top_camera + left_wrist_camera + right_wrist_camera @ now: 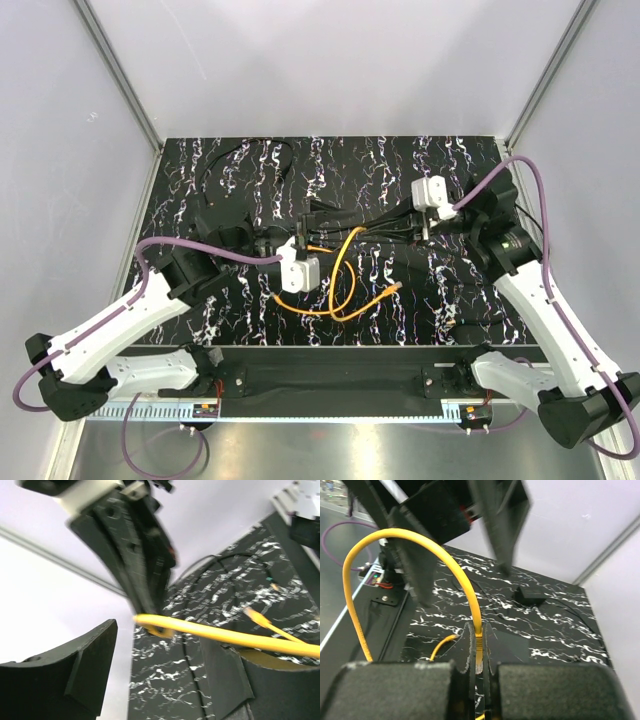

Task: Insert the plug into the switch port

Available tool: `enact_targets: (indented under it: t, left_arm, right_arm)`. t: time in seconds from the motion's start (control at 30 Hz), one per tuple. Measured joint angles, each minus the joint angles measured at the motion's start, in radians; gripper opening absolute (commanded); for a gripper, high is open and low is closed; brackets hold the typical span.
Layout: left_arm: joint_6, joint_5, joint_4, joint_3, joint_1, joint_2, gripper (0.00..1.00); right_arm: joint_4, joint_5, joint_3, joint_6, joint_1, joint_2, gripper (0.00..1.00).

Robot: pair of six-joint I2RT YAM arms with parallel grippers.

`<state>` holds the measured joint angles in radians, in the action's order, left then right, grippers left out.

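Observation:
My right gripper (479,630) is shut on the plug (479,656), the tip of the orange cable (405,534). The cable arches up from the jaws and drops away to the left. The plug is held above the table. My left gripper (162,650) is open, and the orange cable (235,639) crosses just above its right finger (280,690) without being gripped. The right gripper's shut fingers (137,560) hang in front of the left gripper. The switch (530,596), a small flat black box, lies on the table beyond both grippers. I cannot make out its port.
The cable's other end (398,289) lies loose on the marbled black table (470,160). Thin black cables (245,150) curl at the back left near the switch. White walls and aluminium posts enclose the table.

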<state>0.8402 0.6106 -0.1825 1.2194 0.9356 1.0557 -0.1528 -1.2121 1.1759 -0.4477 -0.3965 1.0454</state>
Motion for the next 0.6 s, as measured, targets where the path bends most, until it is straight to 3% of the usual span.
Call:
enact_targets:
  t: [0.1, 0.23, 0.27, 0.33, 0.37, 0.4, 0.43, 0.47, 0.53, 0.6]
  left_arm:
    - [-0.011, -0.023, 0.048, -0.002, 0.006, 0.000, 0.61]
    - [-0.034, -0.035, 0.080, -0.003, 0.018, 0.000, 0.41]
    - [-0.038, -0.035, 0.081, -0.003, 0.022, 0.000, 0.30]
    - [-0.047, -0.034, 0.078, -0.003, 0.027, 0.000, 0.20]
    - [-0.051, -0.033, 0.075, -0.003, 0.029, 0.000, 0.06]
    - [-0.057, -0.034, 0.074, -0.003, 0.030, 0.000, 0.00]
    - [-0.061, -0.035, 0.076, -0.003, 0.031, 0.000, 0.00]
    - [-0.064, -0.036, 0.076, -0.002, 0.031, 0.000, 0.00]
    - [-0.084, -0.049, 0.063, -0.001, 0.032, 0.003, 0.00]
    - [-0.111, -0.087, 0.007, 0.017, 0.037, 0.018, 0.00]
  right_arm:
    - [0.007, 0.005, -0.019, 0.010, -0.032, 0.002, 0.00]
    - [0.042, 0.019, -0.038, 0.050, -0.053, 0.018, 0.00]
    - [0.053, 0.023, -0.039, 0.063, -0.055, 0.025, 0.00]
    - [0.088, 0.026, -0.041, 0.091, -0.055, 0.040, 0.00]
    - [0.105, 0.027, -0.042, 0.107, -0.056, 0.047, 0.02]
    - [0.111, 0.027, -0.042, 0.114, -0.056, 0.049, 0.09]
    - [0.116, 0.027, -0.042, 0.128, -0.060, 0.052, 0.24]
    - [0.120, 0.032, -0.043, 0.143, -0.063, 0.055, 0.53]
    - [0.120, 0.076, -0.041, 0.167, -0.069, 0.056, 0.74]
    - [0.063, 0.141, -0.024, 0.164, -0.069, 0.056, 0.82]
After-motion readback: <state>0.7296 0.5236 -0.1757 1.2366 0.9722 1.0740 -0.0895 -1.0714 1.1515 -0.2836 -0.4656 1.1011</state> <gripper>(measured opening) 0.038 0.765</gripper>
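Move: The plug, pinched in the right fingertips, is just off the open left fingers: about 2 cm to the left hand's right, 3 cm above it and 1 cm back. From the right hand, the left gripper's pinch point is thus about 2 cm left, 3 cm below and 1 cm ahead. From the left hand, the switch lies on the table some 14 cm ahead, 13 cm left and 31 cm below; the other yellow cable's loose end is about 2 cm ahead, 14 cm left, equally low. The left fingers close from wide open and pinch the yellow cable just behind its plug, the hand rising about 1.5 cm to meet it and sinking back as it grips. The right hand, still holding the plug, brings it about 2 cm left and 1.5 cm down between those fingers, then opens wide, lets go and starts forward, rolling some 10 degrees. ##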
